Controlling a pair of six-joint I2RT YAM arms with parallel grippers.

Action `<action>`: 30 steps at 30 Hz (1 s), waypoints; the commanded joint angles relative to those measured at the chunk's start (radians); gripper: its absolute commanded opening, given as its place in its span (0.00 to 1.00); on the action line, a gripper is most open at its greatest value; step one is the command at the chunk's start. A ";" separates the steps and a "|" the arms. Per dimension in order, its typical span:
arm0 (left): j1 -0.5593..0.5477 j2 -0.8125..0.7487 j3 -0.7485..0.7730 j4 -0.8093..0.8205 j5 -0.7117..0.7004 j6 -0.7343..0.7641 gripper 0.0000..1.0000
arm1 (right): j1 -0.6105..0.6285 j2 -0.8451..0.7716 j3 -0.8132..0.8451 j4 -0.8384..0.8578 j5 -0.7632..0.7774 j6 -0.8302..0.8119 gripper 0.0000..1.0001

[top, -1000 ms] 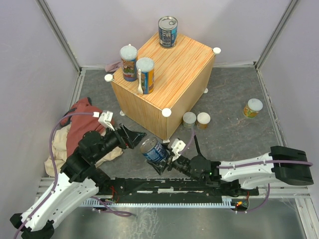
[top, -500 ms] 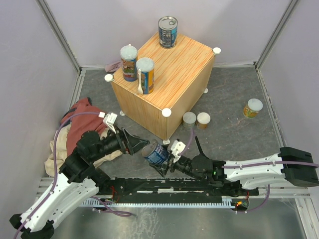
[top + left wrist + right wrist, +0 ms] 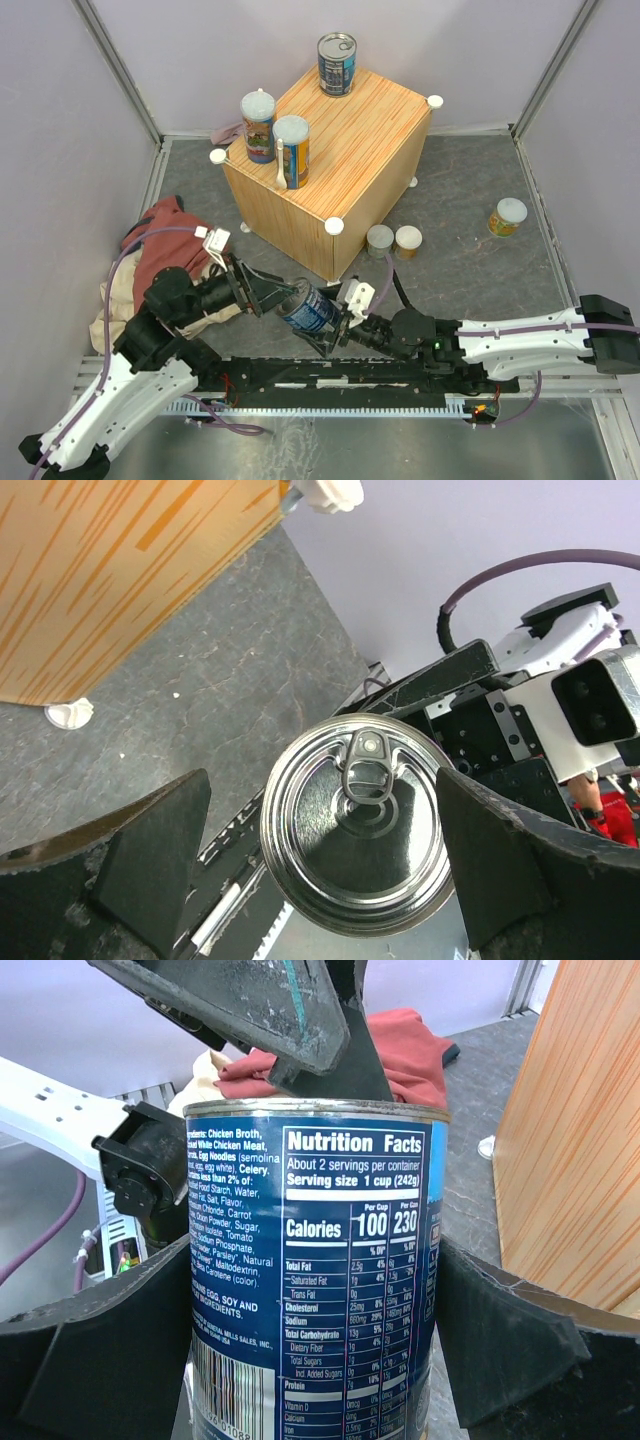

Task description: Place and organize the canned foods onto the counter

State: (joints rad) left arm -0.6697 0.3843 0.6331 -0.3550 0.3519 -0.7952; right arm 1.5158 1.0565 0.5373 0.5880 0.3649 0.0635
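My right gripper (image 3: 335,318) is shut on a blue-labelled ring-pull can (image 3: 308,308) and holds it tilted above the floor in front of the counter (image 3: 340,150). In the right wrist view the can (image 3: 315,1280) fills the space between my fingers (image 3: 110,1350). My left gripper (image 3: 275,298) is open, its fingers (image 3: 150,850) on either side of the can's metal lid (image 3: 358,820). A second ring-pull can (image 3: 336,64) and two tall orange and blue cans (image 3: 259,126) (image 3: 292,151) stand on the counter. Three short pale-lidded cans (image 3: 380,240) (image 3: 408,241) (image 3: 508,216) stand on the floor.
A red cloth (image 3: 165,250) and a beige cloth (image 3: 115,290) lie on the floor at the left, beside my left arm. The counter's near corner with a white cap (image 3: 334,226) is just behind the held can. Pale lavender walls close in the floor.
My left gripper has moved right to the held can and now straddles its top. My right gripper has shifted slightly with the can still in it.
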 commanded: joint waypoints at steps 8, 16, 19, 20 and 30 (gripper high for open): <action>-0.004 -0.106 0.048 0.187 -0.035 -0.136 0.99 | 0.027 -0.089 0.157 0.137 -0.029 -0.065 0.47; -0.004 -0.195 0.054 0.230 -0.245 -0.182 0.99 | 0.032 -0.134 0.224 0.089 -0.060 -0.105 0.46; -0.004 -0.223 0.045 0.220 -0.304 -0.182 0.99 | 0.032 -0.142 0.258 0.077 -0.070 -0.135 0.46; -0.004 -0.226 0.040 0.220 -0.312 -0.184 0.99 | 0.031 -0.143 0.271 0.072 -0.074 -0.148 0.46; -0.004 -0.213 0.029 0.220 -0.318 -0.172 1.00 | 0.031 -0.144 0.399 0.063 -0.051 -0.320 0.45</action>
State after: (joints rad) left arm -0.6701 0.1635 0.6537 -0.1772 0.0532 -0.9508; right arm 1.5429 0.9676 0.8085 0.4473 0.3119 -0.1513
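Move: The right hand already holds the blue can, its middle practically at that hand's point. From there, the counter's free stretch lies about 30 cm ahead, 8 cm right and 5 cm up; the counter's near corner is 15 cm ahead and 2 cm right, and the spoon can is 25 cm ahead and 5 cm left. From the open left hand, the blue can is about 7 cm right, level in reach and 2 cm lower. Right hand lifts the still-gripped blue can some 13 cm; the open left rises 10 and backs off left. ##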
